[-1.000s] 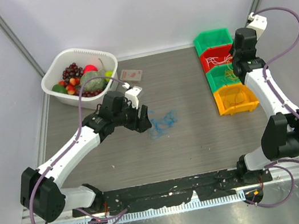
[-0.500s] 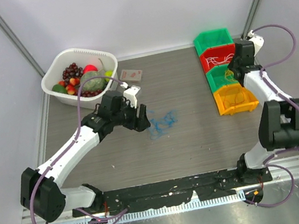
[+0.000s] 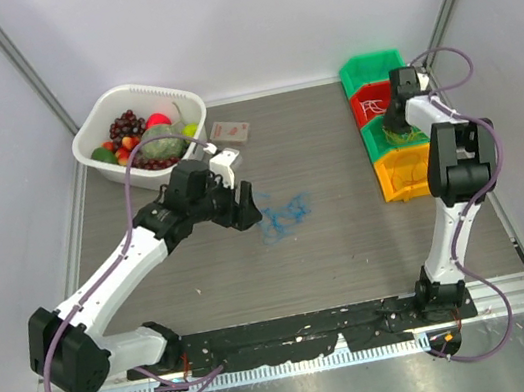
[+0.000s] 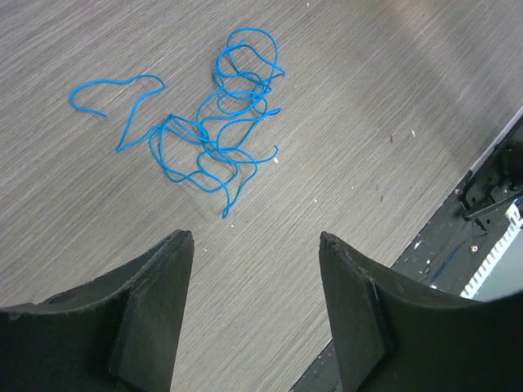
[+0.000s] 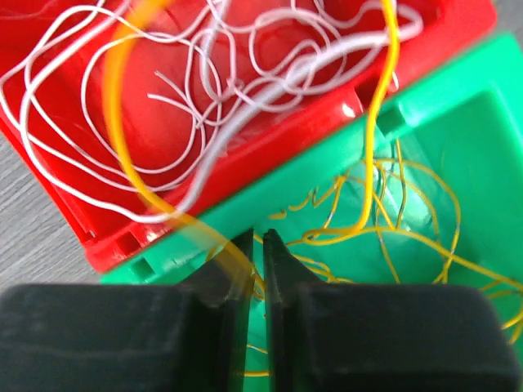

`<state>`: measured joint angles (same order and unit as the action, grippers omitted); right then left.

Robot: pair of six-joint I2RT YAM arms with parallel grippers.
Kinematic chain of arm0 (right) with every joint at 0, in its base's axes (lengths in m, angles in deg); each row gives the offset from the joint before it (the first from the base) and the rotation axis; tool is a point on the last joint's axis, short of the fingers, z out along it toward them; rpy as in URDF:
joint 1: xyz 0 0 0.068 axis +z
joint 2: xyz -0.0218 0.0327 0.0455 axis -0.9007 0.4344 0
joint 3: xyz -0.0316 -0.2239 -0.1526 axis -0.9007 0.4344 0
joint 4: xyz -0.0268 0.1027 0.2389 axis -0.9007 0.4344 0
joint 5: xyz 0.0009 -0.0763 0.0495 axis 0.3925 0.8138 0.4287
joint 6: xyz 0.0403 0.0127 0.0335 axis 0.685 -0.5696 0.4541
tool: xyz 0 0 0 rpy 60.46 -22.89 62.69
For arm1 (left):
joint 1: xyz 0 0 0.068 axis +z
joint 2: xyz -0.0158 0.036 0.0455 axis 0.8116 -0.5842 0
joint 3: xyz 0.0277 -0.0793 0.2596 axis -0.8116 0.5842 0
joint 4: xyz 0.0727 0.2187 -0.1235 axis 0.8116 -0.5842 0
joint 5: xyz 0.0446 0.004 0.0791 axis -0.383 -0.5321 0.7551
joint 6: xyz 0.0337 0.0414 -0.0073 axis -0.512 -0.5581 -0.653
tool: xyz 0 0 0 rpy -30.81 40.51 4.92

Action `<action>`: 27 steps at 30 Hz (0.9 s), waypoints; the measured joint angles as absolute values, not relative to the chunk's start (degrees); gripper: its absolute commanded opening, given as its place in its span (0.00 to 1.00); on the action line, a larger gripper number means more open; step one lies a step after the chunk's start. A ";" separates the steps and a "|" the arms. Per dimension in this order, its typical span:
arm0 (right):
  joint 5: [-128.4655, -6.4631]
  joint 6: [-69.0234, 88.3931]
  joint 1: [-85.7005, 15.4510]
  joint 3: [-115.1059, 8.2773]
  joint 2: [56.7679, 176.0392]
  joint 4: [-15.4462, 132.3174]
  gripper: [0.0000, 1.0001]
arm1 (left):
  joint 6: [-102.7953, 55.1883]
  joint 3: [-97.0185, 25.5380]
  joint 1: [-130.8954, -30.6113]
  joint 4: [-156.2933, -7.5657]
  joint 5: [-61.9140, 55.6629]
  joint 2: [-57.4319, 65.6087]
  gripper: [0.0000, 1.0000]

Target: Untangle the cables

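Observation:
A tangled blue cable (image 4: pixel 214 139) lies loose on the table (image 3: pixel 350 231), seen also in the top view as the blue cable (image 3: pixel 284 214). My left gripper (image 4: pixel 255 238) hovers open just short of it with nothing between its fingers; in the top view this left gripper (image 3: pixel 249 208) is left of the tangle. My right gripper (image 5: pixel 258 237) is over the bins, shut on a yellow cable (image 5: pixel 122 139) that arcs across the red bin (image 5: pixel 270 143) and drops into the green bin (image 5: pixel 474 139). White cables (image 5: pixel 196 73) fill the red bin. From above, the right gripper (image 3: pixel 393 122) sits at the bin row.
A row of small bins stands at the right: green (image 3: pixel 371 67), red (image 3: pixel 365 109), green and orange (image 3: pixel 412 185). A white basket (image 3: pixel 94 134) of fruit sits at the back left, with a small card (image 3: pixel 231 132) beside it. A black rail (image 3: pixel 306 330) runs along the near edge.
The right arm has folded in and its wrist has come down over the red and green bins. The left arm has only shifted slightly; the blue cable has not moved.

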<state>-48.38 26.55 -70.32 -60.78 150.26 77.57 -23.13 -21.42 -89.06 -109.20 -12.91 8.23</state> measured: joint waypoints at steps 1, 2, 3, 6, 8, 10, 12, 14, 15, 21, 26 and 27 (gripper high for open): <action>-48.38 26.36 -70.32 -63.19 151.37 79.42 0.35 | -22.74 -21.37 -89.04 -109.20 -12.91 8.43 0.68; -48.36 25.98 -70.32 -65.11 151.98 81.37 0.39 | -22.21 -21.28 -89.04 -109.18 -12.89 8.54 0.68; -48.36 25.81 -70.32 -66.46 152.09 83.40 0.49 | -21.82 -21.13 -89.04 -109.16 -12.86 8.54 0.68; -47.62 25.50 -70.32 -70.11 151.59 89.59 0.62 | -20.03 -20.63 -89.02 -109.20 -12.62 7.57 0.66; -46.76 25.26 -70.23 -70.92 150.10 93.76 0.71 | -18.63 -20.63 -89.02 -109.05 -12.47 5.43 0.62; -45.89 25.07 -69.97 -70.88 147.72 97.61 0.79 | -17.12 -20.65 -89.02 -108.94 -12.08 2.57 0.61; -45.12 24.45 -69.55 -69.55 143.63 100.43 0.79 | -14.91 -20.74 -89.02 -108.90 -11.60 -1.43 0.59; -44.38 23.89 -68.59 -66.77 138.02 101.76 0.79 | -12.93 -20.78 -89.00 -108.79 -11.49 -5.63 0.59; -44.21 23.58 -67.87 -65.48 135.20 102.22 0.79 | -12.07 -20.80 -89.00 -108.74 -11.46 -7.20 0.58; -46.81 21.59 -52.42 -60.00 121.17 100.41 0.79 | -7.31 -20.89 -89.00 -106.08 -11.36 -15.07 0.45; -61.10 23.38 -38.65 -50.03 120.40 91.66 0.79 | -4.84 -23.49 -89.00 -103.10 -11.31 -19.77 0.00; -63.66 24.26 -37.31 -47.38 120.93 90.24 0.79 | -4.77 -24.15 -89.00 -103.08 -11.29 -20.36 0.00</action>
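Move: The blue cable lies loose on the table, its middle about 4 cm ahead of the left hand, 8 cm right and 14 cm below; the small box is some 29 cm ahead and 3 cm left. From the right hand, the blue cable is 20 cm back, 37 cm left, 2 cm lower; the green bin's middle is 2 cm back, 1 cm right, the red bin's 9 cm ahead, 1 cm left. The blue cable's near-left strand is pinched by the left fingers, which drop about 14 cm, tip down some 25 degrees, then ease forward-right while shutting. The yellow cable is let go in the green bin as the right hand opens wide, lifts and draws back, then swings 27 cm left towards the blue cable, turning counter-clockwise and sinking again, ending open above the table. ##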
